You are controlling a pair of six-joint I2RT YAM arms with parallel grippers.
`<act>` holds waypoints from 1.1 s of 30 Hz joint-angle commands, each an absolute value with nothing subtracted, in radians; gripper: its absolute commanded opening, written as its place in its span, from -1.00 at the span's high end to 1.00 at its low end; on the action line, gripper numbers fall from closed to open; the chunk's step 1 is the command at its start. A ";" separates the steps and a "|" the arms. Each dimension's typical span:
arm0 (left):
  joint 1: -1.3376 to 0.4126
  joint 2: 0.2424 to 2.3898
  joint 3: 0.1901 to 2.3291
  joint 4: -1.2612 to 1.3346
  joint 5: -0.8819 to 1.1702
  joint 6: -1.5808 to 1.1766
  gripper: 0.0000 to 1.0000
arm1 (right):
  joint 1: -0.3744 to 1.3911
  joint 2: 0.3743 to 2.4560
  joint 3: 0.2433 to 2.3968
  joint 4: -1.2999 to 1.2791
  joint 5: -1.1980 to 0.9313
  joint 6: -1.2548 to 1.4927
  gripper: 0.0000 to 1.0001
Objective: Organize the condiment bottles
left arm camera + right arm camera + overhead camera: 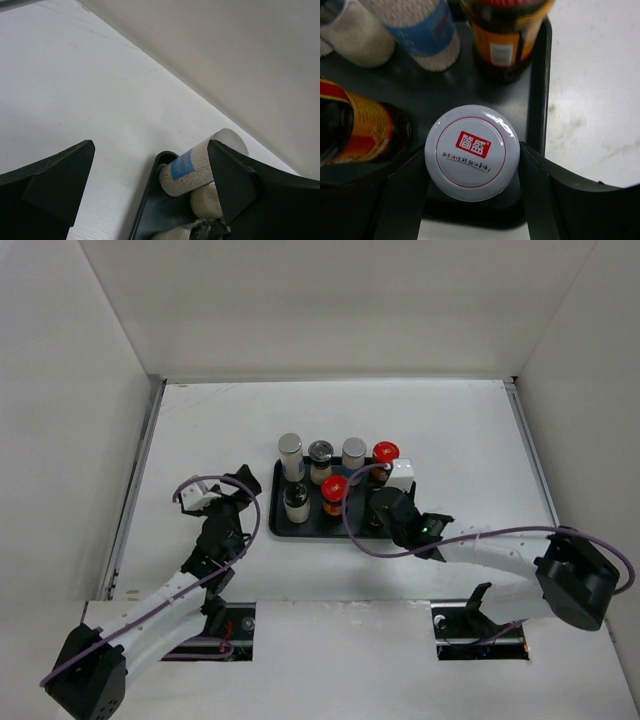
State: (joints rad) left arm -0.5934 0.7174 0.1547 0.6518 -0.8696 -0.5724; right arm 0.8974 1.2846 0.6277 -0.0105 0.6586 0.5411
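The condiment bottles stand in a black tray (278,528): a tall silver-capped cylinder (290,452), a glass grinder (320,455), a second silver-capped one (354,452), two red-capped jars (386,452) (335,488) and a dark bottle (296,502). My right gripper (385,508) reaches over the tray's near right corner. In the right wrist view its jaws press both sides of a white-lidded jar (472,152) with a red label, which stands on the tray (537,90). My left gripper (235,492) hangs open left of the tray, holding nothing. The left wrist view shows a blue-banded white cylinder (195,167).
White walls close in the table on the left, back and right. A red-capped dark jar (355,130) and an orange-labelled jar (505,45) stand close around the held jar. The tray's corner (150,200) lies beyond my left fingers.
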 commanded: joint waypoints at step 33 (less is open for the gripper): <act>-0.301 0.992 0.522 0.003 -0.532 -0.802 -1.00 | 0.413 0.939 0.379 0.414 0.716 0.799 -1.00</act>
State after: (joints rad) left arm -0.3077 0.9901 0.4747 0.0177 -0.5373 -0.8001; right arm 0.4129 0.9436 0.3923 0.3317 0.7597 0.7074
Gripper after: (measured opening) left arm 0.997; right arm 0.999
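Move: The right gripper holds the white-lidded jar over the tray. The free spot it is bound for, at the tray's near right corner, lies about 2 cm ahead, 2 cm to the left and 3 cm below. The red-capped bottle in the near row stands some 10 cm left and 2 cm ahead. In the far row, about 11 cm ahead, are the red-lidded jar, straight out, and the blue-label shaker, 7 cm left. From the left gripper that spot is roughly 29 cm right, 1 cm ahead, 12 cm down. Ease the right gripper, still holding the white-lidded jar, about 2 cm forward and left, open wide to let go, then lift off and sweep some 19 cm right, clear of the tray, turning clockwise as the fingers tip up, sinking slightly at the end. Meanwhile lower the open, empty left gripper and edge it forward beside the tray, tipping it down. ##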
